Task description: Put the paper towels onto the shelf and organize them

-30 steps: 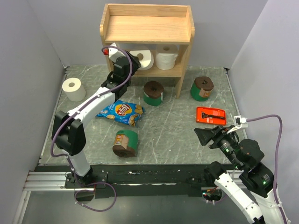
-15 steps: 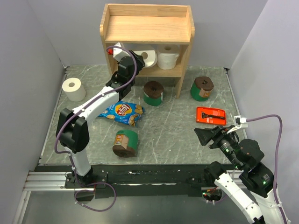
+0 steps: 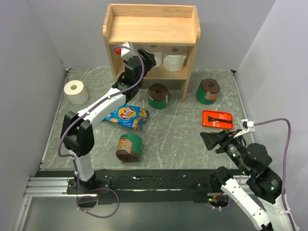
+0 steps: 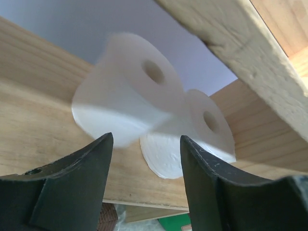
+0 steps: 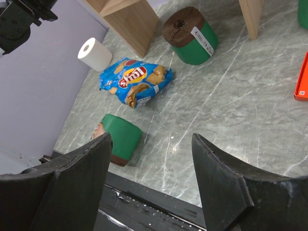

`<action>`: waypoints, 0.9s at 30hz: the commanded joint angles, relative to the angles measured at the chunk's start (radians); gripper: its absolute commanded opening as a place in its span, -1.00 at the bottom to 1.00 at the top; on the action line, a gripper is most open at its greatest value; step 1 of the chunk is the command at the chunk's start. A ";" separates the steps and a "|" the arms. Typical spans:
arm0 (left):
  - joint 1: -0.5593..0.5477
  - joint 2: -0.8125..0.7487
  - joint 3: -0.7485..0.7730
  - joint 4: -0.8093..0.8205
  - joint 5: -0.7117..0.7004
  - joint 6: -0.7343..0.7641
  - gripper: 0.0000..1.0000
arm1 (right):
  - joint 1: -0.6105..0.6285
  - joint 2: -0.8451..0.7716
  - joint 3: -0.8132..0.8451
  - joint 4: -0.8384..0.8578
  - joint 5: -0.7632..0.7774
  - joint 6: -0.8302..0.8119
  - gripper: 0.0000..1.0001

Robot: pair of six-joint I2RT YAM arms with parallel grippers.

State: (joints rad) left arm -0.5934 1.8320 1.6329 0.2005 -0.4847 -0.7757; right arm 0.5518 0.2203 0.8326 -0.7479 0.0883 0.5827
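In the top view my left gripper [image 3: 147, 60] reaches into the lower tier of the light-wood shelf [image 3: 151, 29]. Two white paper towels stand there: one [image 3: 157, 52] right at its fingertips, another [image 3: 174, 60] to the right. The left wrist view shows the jaws [image 4: 147, 144] open, with the near roll [image 4: 125, 101] blurred just beyond them and the far roll [image 4: 192, 130] behind. A third white roll [image 3: 76, 92] and three green-wrapped rolls [image 3: 157, 96] [image 3: 208, 91] [image 3: 129, 147] lie on the table. My right gripper [image 3: 211, 139] hovers open and empty at the near right.
A blue chip bag [image 3: 125, 116] lies left of centre between the green rolls. An orange razor package [image 3: 217, 119] lies flat just ahead of the right gripper. Grey walls close in the marbled table [image 3: 183, 139] on both sides and behind the shelf.
The left arm pushed the white roll deeper and rightwards into the lower tier, then its jaws opened and let the roll go. The right arm has not moved.
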 commanded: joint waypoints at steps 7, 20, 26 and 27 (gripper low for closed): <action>-0.006 -0.117 -0.036 0.045 0.028 -0.008 0.28 | 0.003 0.008 0.016 0.016 0.010 -0.017 0.48; 0.133 -0.519 -0.284 -0.416 -0.025 -0.123 0.74 | 0.003 -0.045 -0.012 -0.021 0.001 -0.020 0.50; 0.445 -0.596 -0.315 -0.599 0.035 -0.215 0.93 | 0.002 -0.070 -0.061 -0.018 -0.027 -0.003 0.50; 0.476 -0.588 -0.314 -0.610 0.047 -0.217 0.94 | 0.003 -0.071 -0.069 -0.016 -0.030 -0.003 0.49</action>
State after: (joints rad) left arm -0.2382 1.2354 1.3327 -0.2573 -0.4793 -0.9249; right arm 0.5518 0.1608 0.7879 -0.7731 0.0811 0.5785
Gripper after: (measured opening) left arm 0.956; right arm 0.746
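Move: From the left hand, the white paper towel roll at the table's far left lies about 37 cm to the left, 3 cm back and some 19 cm lower. The roll just set on the shelf stands about 7 cm ahead, straight in front and a little lower, with the other shelved roll 10 cm to its right. The shelf's left side panel is about 15 cm to the hand's left and 3 cm ahead. From the right hand, the far-left roll is some 34 cm ahead, 56 cm left and 14 cm lower. With no thing in its fingers, the left hand leaves the roll it has set on the shelf: after a short pause it draws back about 10 cm, then swings left some 20 cm past the shelf's left side towards the far-left roll, speeding up and rising 4 cm. The fingers spread nearly full open, and late on the wrist turns about 15 degrees counter-clockwise. ##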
